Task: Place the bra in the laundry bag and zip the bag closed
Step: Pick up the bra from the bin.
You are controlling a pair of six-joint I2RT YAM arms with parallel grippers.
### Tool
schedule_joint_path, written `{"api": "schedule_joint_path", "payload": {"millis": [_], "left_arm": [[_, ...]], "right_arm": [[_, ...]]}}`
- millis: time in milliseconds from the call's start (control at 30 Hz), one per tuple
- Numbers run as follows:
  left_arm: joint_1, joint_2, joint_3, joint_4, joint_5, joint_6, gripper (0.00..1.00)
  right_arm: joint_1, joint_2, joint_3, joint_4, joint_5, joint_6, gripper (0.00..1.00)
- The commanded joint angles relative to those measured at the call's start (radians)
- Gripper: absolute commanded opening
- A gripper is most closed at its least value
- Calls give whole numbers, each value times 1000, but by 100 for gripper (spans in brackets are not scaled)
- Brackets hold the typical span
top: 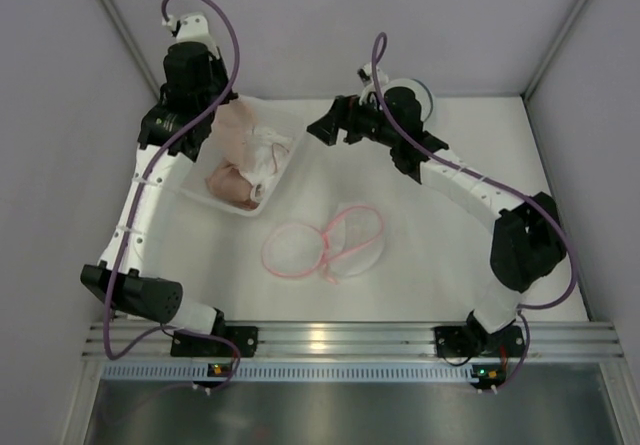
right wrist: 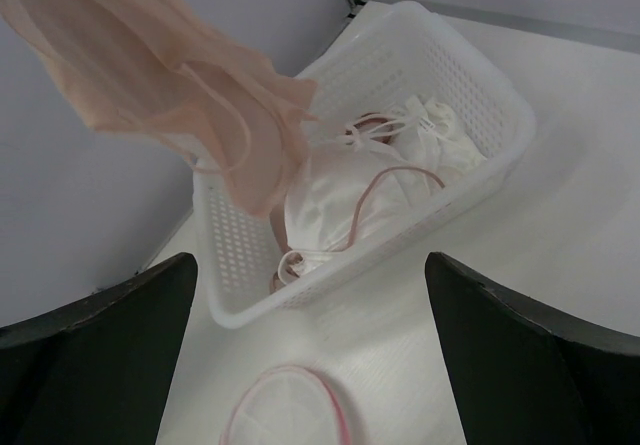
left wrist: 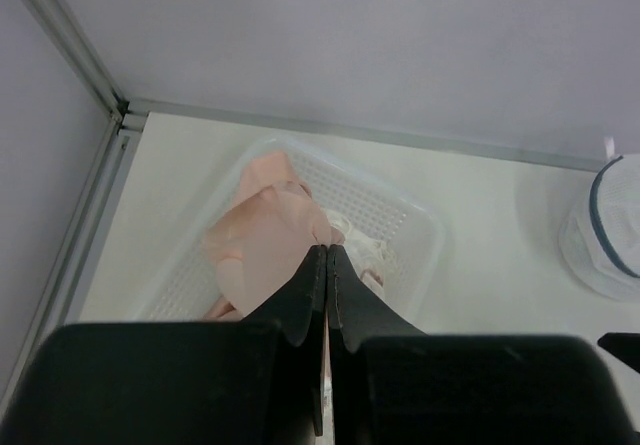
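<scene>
My left gripper (top: 222, 108) (left wrist: 327, 250) is shut on a peach bra (top: 240, 130) (left wrist: 262, 240) and holds it above the white basket (top: 197, 194) (left wrist: 432, 227). In the right wrist view that bra (right wrist: 170, 75) hangs in the air at upper left, over the basket (right wrist: 505, 150). The laundry bag (top: 335, 240) (right wrist: 285, 410), a flat white mesh pouch with a pink rim, lies open on the table in front of the basket. My right gripper (top: 318, 130) (right wrist: 310, 265) is open and holds nothing, just right of the basket, facing it.
More garments lie in the basket: a white bra (right wrist: 345, 180) (top: 266, 153) with pink straps and a pink one (top: 230, 181). A second mesh bag with a blue rim (left wrist: 610, 230) (top: 418, 91) stands by the back wall. Walls close in the left, back and right.
</scene>
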Motion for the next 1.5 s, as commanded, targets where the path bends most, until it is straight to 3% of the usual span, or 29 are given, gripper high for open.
{"api": "schedule_joint_path", "payload": {"millis": [0, 233, 333, 500, 600, 833, 1000, 1300, 1467], "left_arm": [[0, 20, 124, 25, -7, 34, 0], [5, 129, 317, 25, 28, 31, 0], [10, 157, 324, 25, 42, 14, 0], [29, 154, 213, 29, 10, -33, 0], [45, 117, 60, 54, -26, -49, 0], [89, 8, -143, 82, 20, -92, 0], [134, -82, -280, 228, 216, -132, 0], [241, -139, -339, 436, 543, -179, 0], [312, -135, -310, 447, 681, -211, 0]], "right_arm": [[7, 7, 52, 109, -26, 21, 98], [7, -9, 28, 80, 33, 22, 98], [7, -23, 21, 27, 99, 5, 98], [1, -36, -5, -21, 158, -2, 98], [-3, -36, -15, -41, 165, -11, 99], [0, 3, 17, -76, 156, -34, 98], [17, 60, 72, -66, 76, -68, 98], [86, 140, 156, -6, 50, -241, 97], [118, 233, 264, 23, 95, -307, 97]]}}
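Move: My left hand already holds the bra high over the bin, whose middle is some 34 cm below and about level with it. My open right gripper waits roughly 19 cm to the left hand's right, 4 cm back and 10 cm lower. From the right hand the hanging bra's middle lies about 18 cm to the left, about level fore and aft and slightly higher. The pink-trimmed bag lies some 19 cm back from the right hand, in line sideways and 28 cm below it. I shake the bra out with my left hand: up about 7 cm and slightly forward, sharply down some 18 cm, then up again about 9 cm, fingers still shut on it, the wrist rolling its left side down and turning a little clockwise. My right hand, kept wide open, first eases down and right, then goes about 7 cm left towards the bra. ##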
